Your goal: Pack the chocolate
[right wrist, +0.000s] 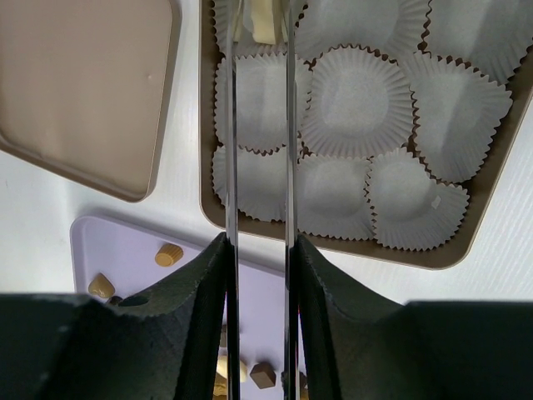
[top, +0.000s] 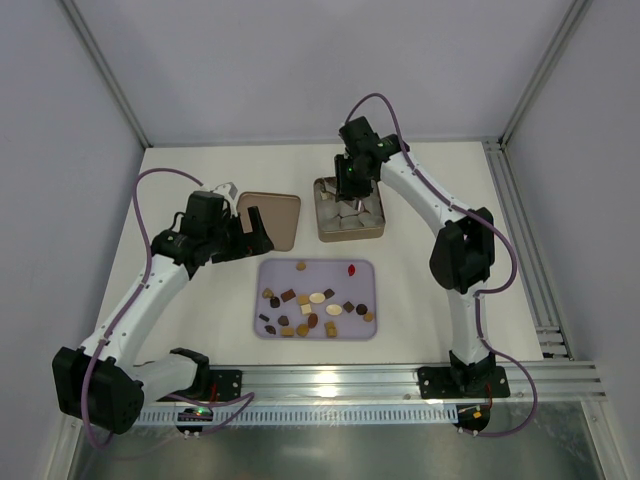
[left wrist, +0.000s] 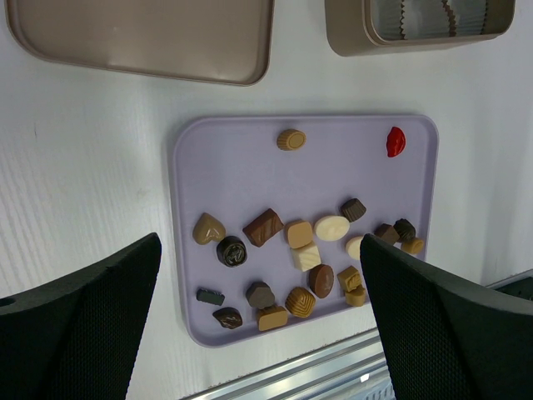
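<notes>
Several small chocolates [top: 317,298] in brown, caramel and cream, with one red piece [top: 351,268], lie on a lilac tray [top: 340,270]. They also show in the left wrist view [left wrist: 300,233]. My left gripper [top: 250,232] is open and empty, hovering near the tray's far left corner. My right gripper [top: 350,205] has long thin metal fingers [right wrist: 230,125]. It is over the square tin [top: 350,235] of white paper cups [right wrist: 356,100], opening, with a cream chocolate [right wrist: 260,21] in a far-left cup.
The tin's flat lid [top: 275,220] lies on the table left of the tin, just beyond my left gripper. A metal rail [top: 400,380] runs along the near table edge. Grey walls enclose the table on three sides.
</notes>
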Motion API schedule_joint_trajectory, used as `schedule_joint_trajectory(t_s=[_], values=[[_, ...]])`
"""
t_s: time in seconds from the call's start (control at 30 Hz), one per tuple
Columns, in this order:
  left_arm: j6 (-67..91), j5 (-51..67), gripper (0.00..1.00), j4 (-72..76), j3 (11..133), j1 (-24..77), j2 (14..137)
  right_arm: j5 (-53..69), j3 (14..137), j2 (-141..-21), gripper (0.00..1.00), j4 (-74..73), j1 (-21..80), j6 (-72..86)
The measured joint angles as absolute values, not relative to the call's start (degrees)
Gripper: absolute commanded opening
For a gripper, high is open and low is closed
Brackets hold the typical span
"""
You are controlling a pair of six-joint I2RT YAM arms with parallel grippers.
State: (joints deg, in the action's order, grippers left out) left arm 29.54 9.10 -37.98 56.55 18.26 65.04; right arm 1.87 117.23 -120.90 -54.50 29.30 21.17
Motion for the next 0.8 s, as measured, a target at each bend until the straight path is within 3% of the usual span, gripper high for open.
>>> schedule_joint_trajectory(t_s=[0.57,0.8], values=[[29.52,9.17,1.00,-37.98,56.55,18.26,65.04,1.15,117.12,-120.16,0.41,-55.09,29.30,21.17],[29.52,9.26,1.00,-37.98,56.55,18.26,65.04,-0.51,111.85,-110.08,0.41,-55.42,29.47,21.28]])
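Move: The right hand grips the tongs, whose tips straddle the white chocolate in the box's far-left cup, about 8 cm ahead, 3 cm left and 7 cm below the hand. The box's middle is some 3 cm ahead and 1 cm right of the hand; the brown tray's middle lies about 16 cm left, roughly level with it. From the left hand, the white chocolate is about 18 cm ahead, 11 cm right and 9 cm lower. The tong tips come free of the white chocolate: the right fingers ease open a touch more while still gripping the tongs, the hand holds still over the box, then rises about 5 cm at gathering speed, drawing back and to the right some 2 cm each, with the wrist tipping up slightly. ##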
